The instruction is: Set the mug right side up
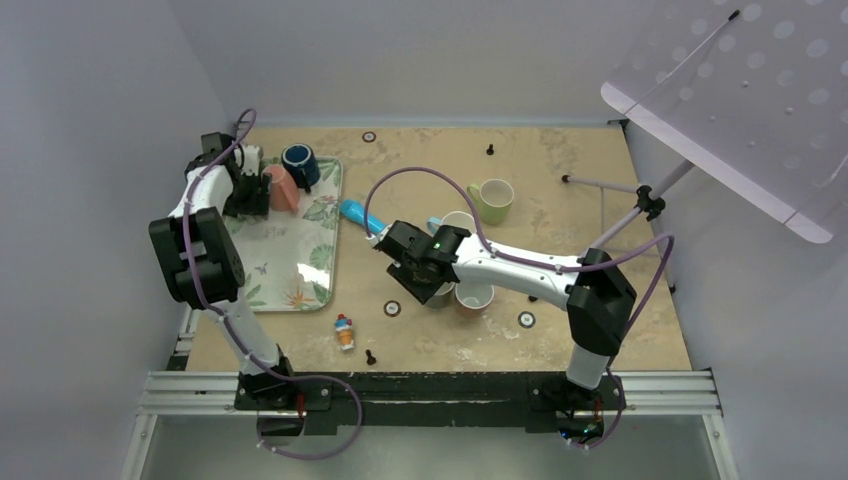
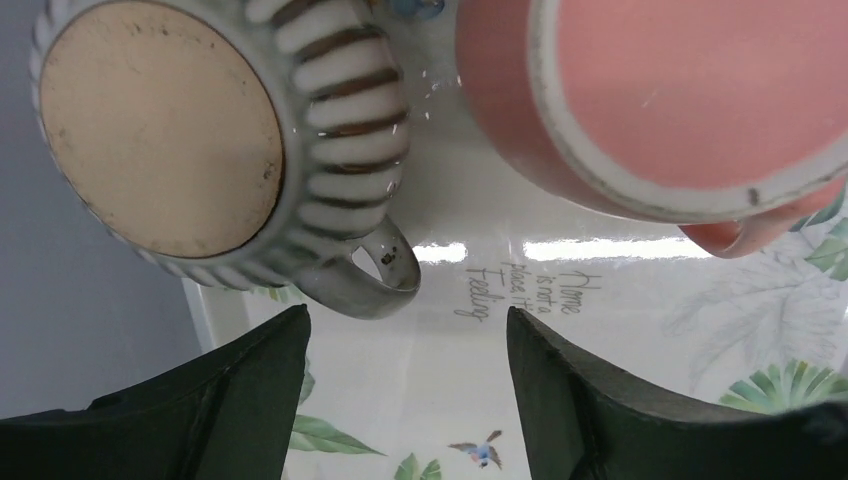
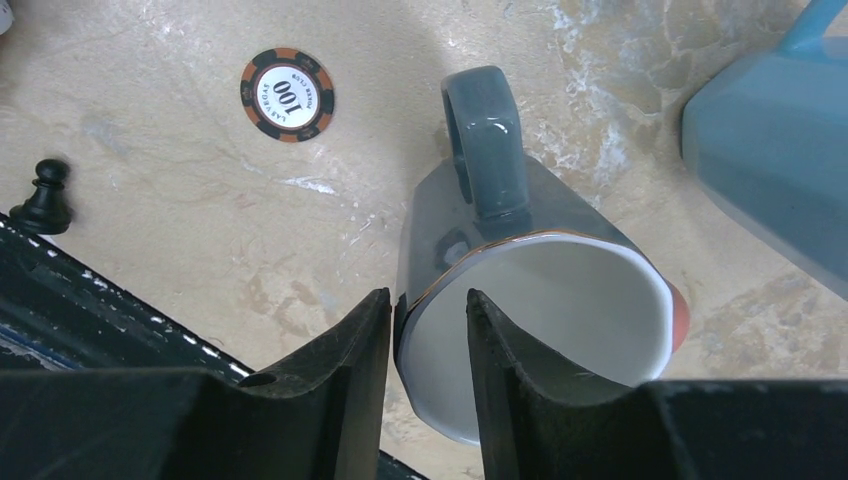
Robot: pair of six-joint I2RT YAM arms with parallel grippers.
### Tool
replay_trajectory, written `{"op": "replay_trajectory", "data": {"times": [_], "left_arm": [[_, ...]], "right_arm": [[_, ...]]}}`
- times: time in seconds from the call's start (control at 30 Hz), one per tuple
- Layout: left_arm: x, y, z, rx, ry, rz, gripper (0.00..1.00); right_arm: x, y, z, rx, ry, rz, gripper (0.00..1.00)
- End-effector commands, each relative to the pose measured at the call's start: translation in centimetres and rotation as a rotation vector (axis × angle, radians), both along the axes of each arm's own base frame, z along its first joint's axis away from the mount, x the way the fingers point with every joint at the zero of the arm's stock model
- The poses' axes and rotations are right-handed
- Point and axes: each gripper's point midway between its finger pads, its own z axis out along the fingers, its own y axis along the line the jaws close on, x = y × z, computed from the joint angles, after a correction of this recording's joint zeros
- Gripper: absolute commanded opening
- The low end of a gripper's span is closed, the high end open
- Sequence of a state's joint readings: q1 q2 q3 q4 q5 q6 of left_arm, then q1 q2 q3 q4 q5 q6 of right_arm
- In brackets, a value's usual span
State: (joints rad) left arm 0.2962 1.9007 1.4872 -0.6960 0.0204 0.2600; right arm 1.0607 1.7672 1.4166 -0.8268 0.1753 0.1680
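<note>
A grey mug (image 3: 540, 300) with a white inside stands mouth up on the table, its handle pointing away from the wrist. My right gripper (image 3: 427, 295) straddles its rim, one finger inside and one against the outer wall, with the jaws parted and a gap at the inner finger. In the top view this mug (image 1: 440, 293) is mostly hidden under the right gripper (image 1: 425, 285). My left gripper (image 2: 406, 312) hangs open over the floral tray (image 2: 620, 380) with nothing between its fingers. Just ahead of it, a ribbed mug (image 2: 340, 130) and a pink mug (image 2: 500, 90) stand upside down.
An orange mug (image 1: 474, 297) stands touching the grey one. A green mug (image 1: 492, 198), a light blue mug (image 1: 460, 220) and a blue object (image 1: 358, 213) lie beyond. A dark blue mug (image 1: 300, 165) is on the tray (image 1: 300, 260). Poker chip (image 3: 287, 95), pawn (image 3: 45, 195), small figurine (image 1: 344, 331), lamp stand (image 1: 650, 200).
</note>
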Motion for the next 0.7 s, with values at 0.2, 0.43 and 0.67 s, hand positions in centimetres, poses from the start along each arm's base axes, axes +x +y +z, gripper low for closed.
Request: {"op": "replay_trajectory", "data": {"times": [0.2, 0.43, 0.67], "left_arm": [[1.5, 1.3, -1.8, -0.032, -0.041, 0.113, 0.7], [2.2, 3.2, -2.1, 0.053, -0.054, 0.131, 0.43], [1.5, 4.0, -0.5, 0.106, -0.099, 0.124, 0.0]], "right_arm": [[1.1, 0.4, 3.7, 0.048, -0.094, -0.024, 0.38], [0.8, 0.4, 3.2, 0.054, -0.085, -0.016, 0.38], [0.9, 0.2, 3.7, 0.06, -0.098, -0.022, 0.38]]}}
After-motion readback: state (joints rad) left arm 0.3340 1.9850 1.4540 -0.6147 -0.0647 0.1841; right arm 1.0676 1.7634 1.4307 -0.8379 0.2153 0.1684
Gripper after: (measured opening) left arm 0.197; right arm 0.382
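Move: The striped mug, bottom up at the tray's left edge, has its middle about 5 cm ahead of the left hand, 3 cm to its left and 4 cm below, its handle pointing back towards the fingers. The pink mug stands roughly 4 cm ahead and 8 cm to the hand's right; the dark green mug is some 12 cm straight ahead. From the right hand, the striped mug lies about 25 cm ahead, 45 cm left and 6 cm lower. The left hand, fingers still pointing steeply down, sinks about 4 cm beside the upturned striped mug to the height of its handle, easing some 3 cm to its left as it goes and turning slightly counter-clockwise. Most of the closing comes late, once the hand is nearly down: the fingers go from wide apart to almost shut and pinch the back end of the handle between their tips, while the hand keeps edging left. ##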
